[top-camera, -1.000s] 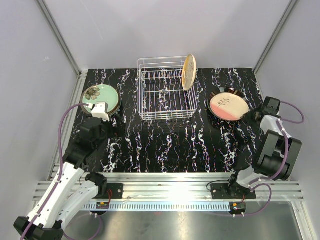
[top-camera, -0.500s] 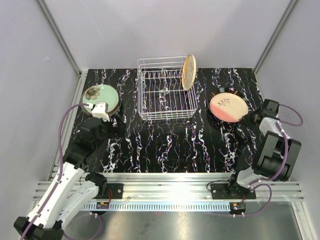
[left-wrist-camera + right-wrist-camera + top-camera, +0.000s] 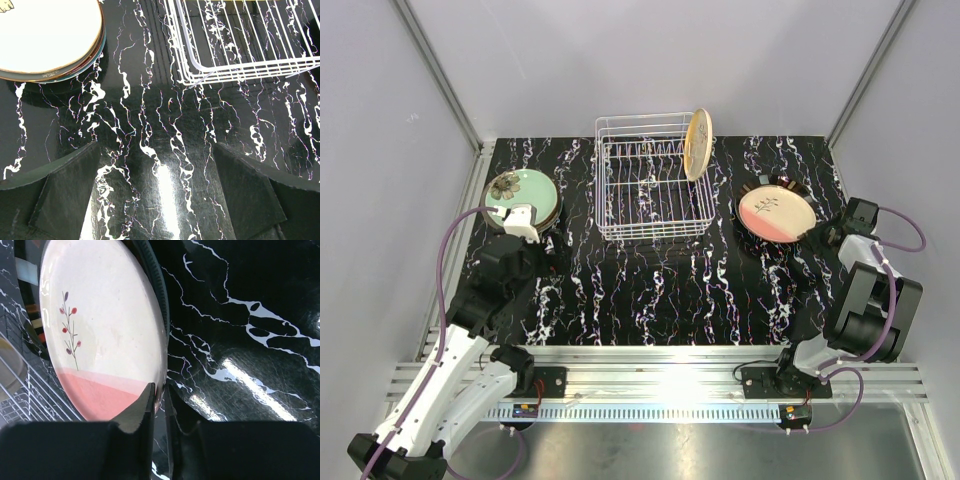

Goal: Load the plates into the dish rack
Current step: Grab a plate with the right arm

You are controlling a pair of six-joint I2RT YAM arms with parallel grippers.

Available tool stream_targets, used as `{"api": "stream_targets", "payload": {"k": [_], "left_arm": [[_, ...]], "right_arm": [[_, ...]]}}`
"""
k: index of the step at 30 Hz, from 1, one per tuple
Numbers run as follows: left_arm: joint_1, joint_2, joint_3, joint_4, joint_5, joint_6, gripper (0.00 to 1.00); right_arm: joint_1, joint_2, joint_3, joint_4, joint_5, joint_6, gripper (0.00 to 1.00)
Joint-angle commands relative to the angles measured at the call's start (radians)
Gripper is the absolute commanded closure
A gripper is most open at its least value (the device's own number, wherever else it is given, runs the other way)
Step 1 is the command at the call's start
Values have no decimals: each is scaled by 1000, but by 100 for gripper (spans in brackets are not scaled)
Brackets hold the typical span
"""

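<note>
A white and pink plate (image 3: 777, 212) with a twig print tops a dark stack at the right. My right gripper (image 3: 160, 387) grips its near rim, one finger above the plate (image 3: 100, 330) and one under it, jaws almost together. That edge sits tilted up off the dark ribbed plate (image 3: 152, 270) below. A beige plate (image 3: 698, 143) stands upright at the right end of the white wire dish rack (image 3: 650, 190). A mint-green floral plate (image 3: 520, 193) tops the left stack. My left gripper (image 3: 156, 147) hangs wide open and holding nothing, just near of that stack (image 3: 45, 35).
The rack's near corner (image 3: 200, 75) lies ahead and right of the left gripper. Grey walls and metal rails (image 3: 450, 90) close in the black marbled table (image 3: 660, 290) on three sides. The right arm's purple cable (image 3: 905, 225) loops near the right wall.
The right gripper has moved slightly left, away from the right edge, and the pink plate has barely shifted. The left arm is still.
</note>
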Motion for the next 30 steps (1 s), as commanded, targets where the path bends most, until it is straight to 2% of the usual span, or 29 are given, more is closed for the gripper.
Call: {"api": "stream_targets", "payload": {"k": [1,6,8,13,16,26,29,30], "left_arm": [[0,-3,47,29,14,1,1],[0,-3,47,29,14,1,1],[0,-5,47,30,16,1,1],[0,-3,46,29,19,2,1],[0,-3,46,30,22,2,1],[0,0,46,29,25,4,1],[0,-2,46,27,21,4,1],[0,-2,46,29,21,4,1]], "right_arm": [[6,-4,6,31,-32,0,80],[6,-9,-7,55,-45,5,66],[6,-8,-8,61,-48,5,65],[6,2,-16,78,-61,8,51],[6,5,-37,109,-71,21,46],[6,74,-119,324,-122,109,42],[6,81,-126,341,-116,120,44],[6,77,-128,347,-114,121,49]]}}
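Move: The pink-and-white plate has its middle about 9 cm left and 6 cm ahead of the right gripper, roughly 1 cm below its tips, which are at its near right rim. The patterned black plate lies beneath it, about 7 cm ahead and 10 cm left of the gripper, 3 cm down. The rack's middle is some 39 cm left and 13 cm ahead, about 2 cm lower. From the left gripper, the pink-and-white plate is roughly 55 cm right, 17 cm ahead and 14 cm below. Open the right fingers from nearly shut to just over half while keeping the tips almost in place at the near right rim of the pink-and-white plate. Then sink about 2.5 cm, easing some 1.5 cm left and forward and tilting the fingers slightly flatter, so one finger lies over the plate's face and the other outside its rim. ##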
